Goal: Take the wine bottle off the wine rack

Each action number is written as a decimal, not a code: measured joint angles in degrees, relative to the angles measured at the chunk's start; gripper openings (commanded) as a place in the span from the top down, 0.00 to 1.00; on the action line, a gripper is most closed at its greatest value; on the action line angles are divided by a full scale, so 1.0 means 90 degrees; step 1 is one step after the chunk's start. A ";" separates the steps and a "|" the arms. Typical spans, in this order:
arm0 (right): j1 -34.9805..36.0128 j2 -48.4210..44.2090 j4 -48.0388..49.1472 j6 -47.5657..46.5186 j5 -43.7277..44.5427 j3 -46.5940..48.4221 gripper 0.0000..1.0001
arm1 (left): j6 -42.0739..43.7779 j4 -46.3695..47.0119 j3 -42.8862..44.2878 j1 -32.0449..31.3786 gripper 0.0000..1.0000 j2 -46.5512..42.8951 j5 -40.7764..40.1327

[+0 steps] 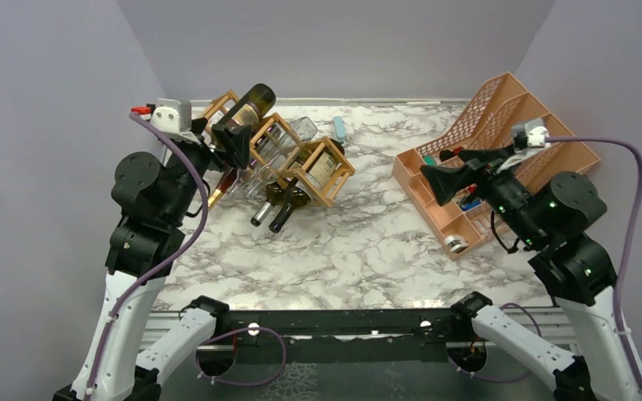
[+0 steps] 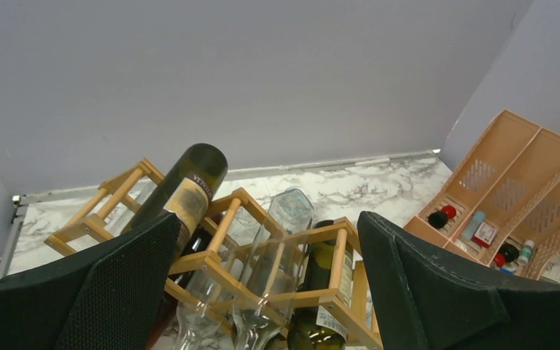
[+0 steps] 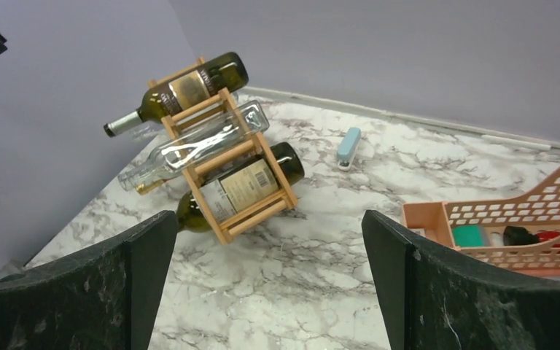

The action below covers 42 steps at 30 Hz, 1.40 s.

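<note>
The tan wooden wine rack [image 1: 343, 159] stands upright on the marble at the back left. A dark green wine bottle [image 1: 251, 104] rests on its top, clear bottles [image 1: 288, 138] fill the middle, and a dark labelled bottle [image 1: 309, 171] sits in the low cell. My left gripper [image 1: 232, 142] hovers open at the rack's near left side, holding nothing. Its wrist view shows the rack [image 2: 222, 226], top bottle [image 2: 186, 189] and clear bottle [image 2: 284, 226] beyond the open left gripper [image 2: 268, 222]. My right gripper [image 1: 435, 184] is open, far from the rack [image 3: 259, 217].
A peach mesh organizer [image 1: 493, 134] with small items stands at the back right, just behind the right gripper. A small light-blue object [image 1: 339, 128] lies near the back wall. Grey walls close in the left, back and right sides.
</note>
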 measured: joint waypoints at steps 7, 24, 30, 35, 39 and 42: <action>0.1161 0.0515 0.0561 -0.0049 0.0758 -0.0634 0.00 | -0.0041 0.0012 -0.0355 -0.0425 0.01 0.0153 -0.0170; 0.2397 0.1532 0.1377 -0.0160 0.2200 -0.1224 0.01 | -0.0087 -0.0080 -0.0855 -0.0918 0.01 0.0522 -0.0357; 0.2460 0.2059 0.1263 -0.0160 0.2380 -0.1086 0.01 | 0.0029 -0.0816 -0.0449 -0.0930 0.01 0.1246 -0.0364; 0.2463 0.2164 0.1110 -0.0199 0.2378 -0.1071 0.01 | 0.0180 -0.1367 -0.0221 -0.0935 0.01 0.1559 -0.0359; 0.2477 0.2166 0.1105 -0.0291 0.2353 -0.1071 0.01 | 0.0333 -0.1744 0.0129 -0.0823 0.01 0.1712 -0.0287; 0.2494 0.2191 0.1093 -0.0342 0.2285 -0.1071 0.01 | 0.0449 -0.1931 0.0435 -0.0296 0.01 0.1877 0.0090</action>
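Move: From the left hand, the upper wine bottle on the rack lies about 15 cm ahead, 6 cm left and 19 cm down; the clear bottle beside it is some 13 cm ahead, 4 cm right and 23 cm below the hand. The lower wine bottle lies about 13 cm ahead of the right hand, 28 cm left and 28 cm down; from that same hand the clear bottle is some 15 cm ahead, 39 cm left, 20 cm down. Sinking about 13 cm, both wide-open hands close in on the rack. The left eases rightward and a little forward, tipping its fingers down almost 30 degrees over the bottles, then rises slightly and swings back left about 2 cm; the right sweeps some 11 cm left and 6 cm forward towards the lower wine bottle, rolling its left side down, then all but stops short of the rack. ##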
